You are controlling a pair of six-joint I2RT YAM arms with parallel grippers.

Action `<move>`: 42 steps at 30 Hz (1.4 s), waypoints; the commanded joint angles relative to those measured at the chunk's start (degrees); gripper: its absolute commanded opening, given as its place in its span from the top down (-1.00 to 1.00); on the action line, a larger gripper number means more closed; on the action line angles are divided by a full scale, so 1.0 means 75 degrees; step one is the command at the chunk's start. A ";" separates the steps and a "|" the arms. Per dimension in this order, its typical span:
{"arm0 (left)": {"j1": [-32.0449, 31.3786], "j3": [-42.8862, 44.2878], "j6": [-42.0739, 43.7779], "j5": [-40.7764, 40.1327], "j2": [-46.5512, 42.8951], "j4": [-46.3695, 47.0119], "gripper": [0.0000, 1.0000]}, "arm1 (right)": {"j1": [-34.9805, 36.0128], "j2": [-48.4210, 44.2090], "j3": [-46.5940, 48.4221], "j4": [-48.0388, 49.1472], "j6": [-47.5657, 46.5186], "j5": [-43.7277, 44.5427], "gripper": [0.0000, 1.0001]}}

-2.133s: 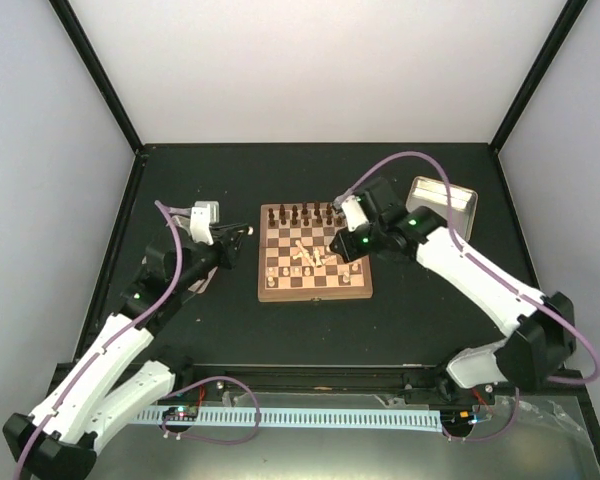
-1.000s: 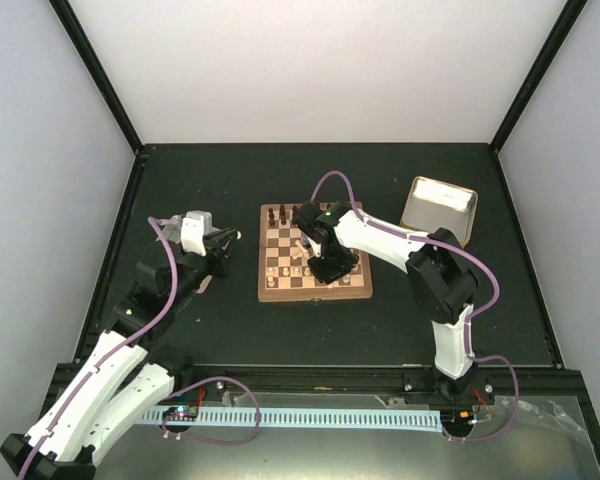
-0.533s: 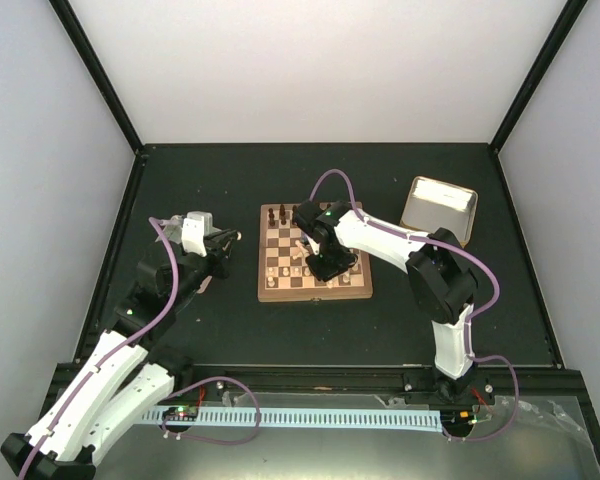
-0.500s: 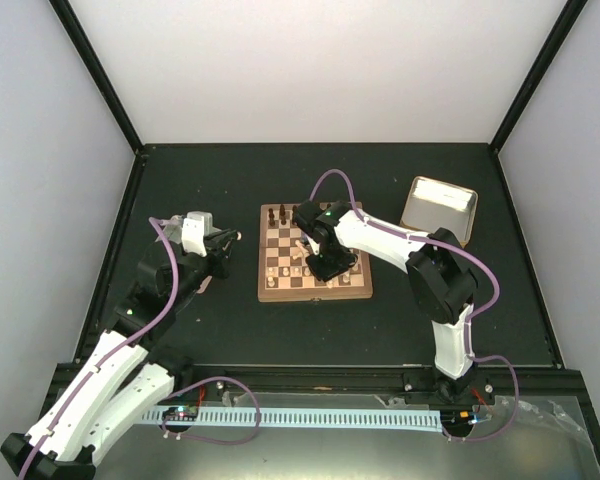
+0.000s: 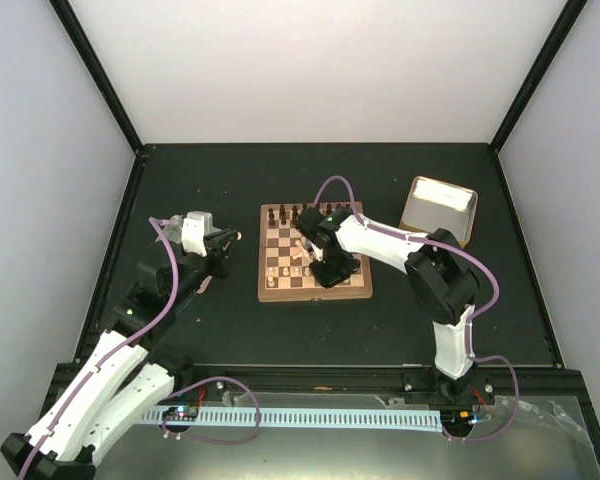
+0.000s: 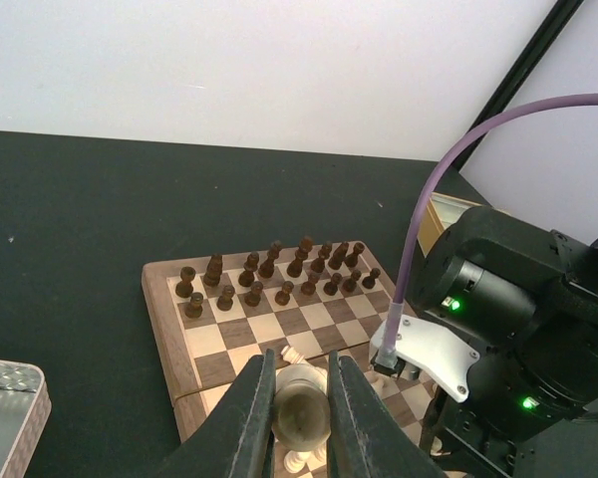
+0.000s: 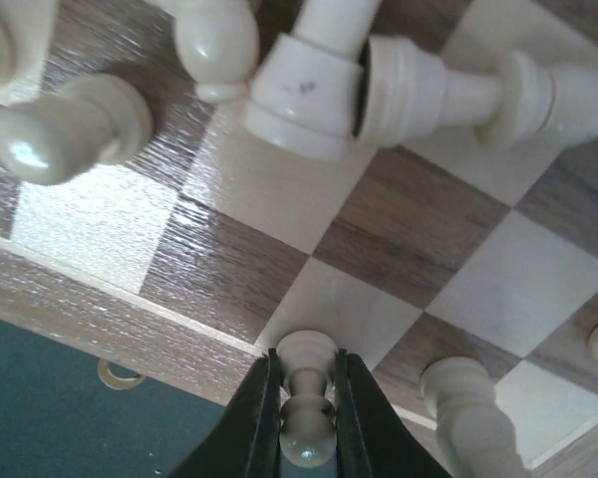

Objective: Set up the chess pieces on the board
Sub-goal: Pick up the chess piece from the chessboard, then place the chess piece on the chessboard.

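The board [image 5: 280, 284] lies mid-table, dark brown pieces [image 6: 279, 274] lined up along its far rows. Cream chess pieces [image 5: 301, 248] lie and stand around its middle and near rows. My right gripper [image 5: 326, 268] is low over the near side of the board; in the right wrist view it [image 7: 306, 360] is shut on an upright cream pawn [image 7: 307, 423] standing on a light square by the rim. My left gripper [image 5: 236, 236] hovers left of the board, shut [image 6: 301, 370] on a pale rounded chess piece [image 6: 301, 416].
A metal tray [image 5: 440, 208] sits right of the board, another tray [image 6: 5, 418] at the left wrist view's lower left. Two cream pieces [image 7: 319, 90] [image 7: 458, 90] lie toppled ahead of the right fingers, one pawn [image 7: 65, 129] to the left and one piece [image 7: 468, 408] close on the right.
My right gripper's jaws have closed onto the cream pawn, and that wrist shifted slightly right over the board. The left arm has not moved.
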 commanded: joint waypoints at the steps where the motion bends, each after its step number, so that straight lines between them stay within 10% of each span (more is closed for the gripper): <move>1: 0.0043 0.0015 0.0081 0.0036 0.0003 0.0199 0.90 | 0.0024 -0.0334 0.0228 0.0303 0.0055 0.0062 0.82; 42: 0.0042 0.0016 0.0078 0.0091 0.0052 0.0187 0.89 | -0.0786 -0.0340 0.0103 0.0399 0.0123 0.0573 0.73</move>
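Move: The right hand already pinches a white pawn standing on the near rank. Its destination, the light second-rank square one column from the right rim, lies about 4 cm ahead, 3 cm right and 2 cm below the hand. A standing piece is 3 cm right and 1 cm ahead, the corner pawn 5 cm right and 4 cm ahead, a lying piece 6 cm straight ahead. From the left hand the destination square is some 21 cm right, 4 cm ahead, 25 cm down. Keep the right gripper shut on the pawn and lift it about 3 cm off the near rank while going forward and left. Then swing right some 5.5 cm, easing a little farther forward and sinking about 2 cm to the light square beside the corner pawn. Let the fingertips tip forward slightly and turn the hand about 5 degrees clockwise; don't open. ##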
